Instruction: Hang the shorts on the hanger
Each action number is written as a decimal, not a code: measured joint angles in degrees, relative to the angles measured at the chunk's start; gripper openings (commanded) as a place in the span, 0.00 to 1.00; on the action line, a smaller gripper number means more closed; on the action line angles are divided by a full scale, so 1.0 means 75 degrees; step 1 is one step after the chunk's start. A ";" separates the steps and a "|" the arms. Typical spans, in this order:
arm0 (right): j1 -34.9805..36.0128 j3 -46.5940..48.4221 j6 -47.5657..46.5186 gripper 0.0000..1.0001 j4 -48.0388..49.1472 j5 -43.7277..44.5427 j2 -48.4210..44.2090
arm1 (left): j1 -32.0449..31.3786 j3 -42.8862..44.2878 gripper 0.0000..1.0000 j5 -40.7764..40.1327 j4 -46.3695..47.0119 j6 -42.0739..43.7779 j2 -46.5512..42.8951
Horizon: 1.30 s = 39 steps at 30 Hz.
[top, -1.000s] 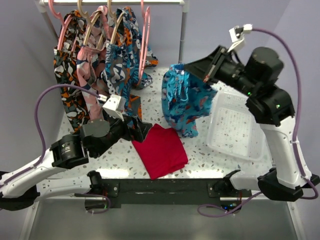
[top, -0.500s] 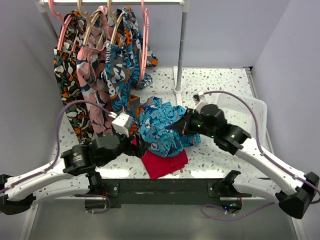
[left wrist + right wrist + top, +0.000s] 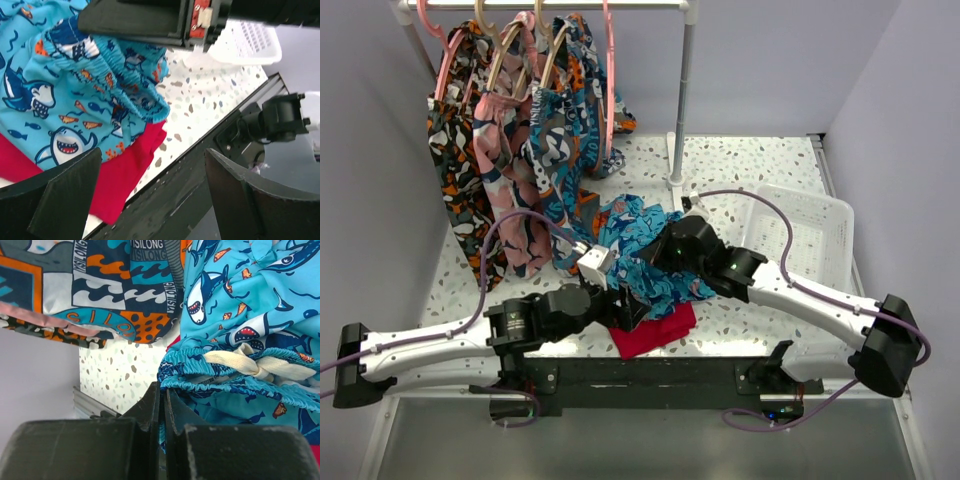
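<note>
The turquoise shorts (image 3: pixel 632 243) lie bunched on the table, partly over a red cloth (image 3: pixel 658 330). My right gripper (image 3: pixel 665 258) is shut on the elastic waistband (image 3: pixel 200 382), just left of the cream drawstring bow (image 3: pixel 255 365). My left gripper (image 3: pixel 623 308) stands open beside the shorts (image 3: pixel 75 95), with part of them, the red cloth (image 3: pixel 125 172) and the table edge between its fingers (image 3: pixel 70 197). The pink hanger (image 3: pixel 611 95) hangs bare on the rail at the back, apart from both grippers.
Several patterned shorts (image 3: pixel 510 150) hang on wooden and pink hangers from the rail (image 3: pixel 550 5), whose post (image 3: pixel 682 100) stands behind the shorts. A white basket (image 3: pixel 812 235) sits at the right. The black base bar (image 3: pixel 650 375) runs along the near edge.
My right arm swung down from high on the right and brought the shorts onto the table centre. My left arm reached right toward them, its jaws narrowing slightly.
</note>
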 measured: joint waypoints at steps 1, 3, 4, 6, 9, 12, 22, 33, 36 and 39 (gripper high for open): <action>0.0023 0.0038 0.0070 0.00 -0.0012 0.0058 0.0041 | -0.0017 -0.0015 0.88 -0.0117 0.0175 -0.0047 0.0038; 0.0076 0.0166 0.0181 0.00 -0.0082 0.0219 0.0111 | -0.0047 -0.0012 0.88 -0.0347 0.0437 -0.0096 0.0254; 0.0111 0.0277 0.0221 0.00 -0.0149 0.0312 0.0137 | -0.0050 0.0006 0.88 -0.0460 0.0501 -0.0105 0.0411; 0.0149 0.0434 0.0265 0.00 -0.0172 0.0428 0.0143 | -0.0050 0.0064 0.87 -0.0670 0.0565 -0.0111 0.0822; 0.0213 0.0597 0.0332 0.00 -0.0172 0.0571 0.0137 | -0.0052 0.0146 0.80 -0.1096 0.0595 -0.0163 0.1431; 0.0242 0.0606 0.0356 0.00 -0.0181 0.0597 0.0137 | -0.0050 0.0122 0.74 -0.1606 0.0752 -0.0172 0.1687; 0.0259 0.0606 0.0402 0.00 -0.0411 0.0793 -0.0064 | -0.0073 -0.0329 0.75 -0.1448 0.2827 0.0440 0.1504; 0.0262 0.0606 0.0393 0.00 -0.0446 0.0793 -0.0076 | -0.0079 -0.0242 0.23 -0.2407 0.2716 0.0052 0.1816; 0.0268 0.0606 0.0286 0.28 -0.0507 0.0793 -0.0076 | -0.0082 -0.0227 0.00 -0.2766 0.2052 -0.0227 0.1836; 0.0277 0.0560 -0.0064 0.54 -0.0548 0.0769 -0.0099 | -0.0082 -0.0169 0.00 -0.2978 0.1087 -0.0554 0.1617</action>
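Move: The near edge of the shorts' waistband is about 6 cm ahead of the left hand, level sideways and some 5 cm lower. The folded red cloth lies about 14 cm below that hand, 2 cm ahead and 3 cm right; the nearest hanging shorts have their middle roughly 22 cm ahead, 14 cm left and 5 cm higher. From the right hand, still pinching the waistband, that near edge is some 7 cm back, 5 cm left and 6 cm down. Open at first, the left fingers shut late on the near edge of the shorts' waistband; the hand gets there about 6 cm forward, dipping, rising and sinking again as it turns some 20 degrees counter-clockwise. The right hand, gripping the waistband, lifts it about 3 cm early, holds it there, then spreads its fingers partway once the left has closed. ##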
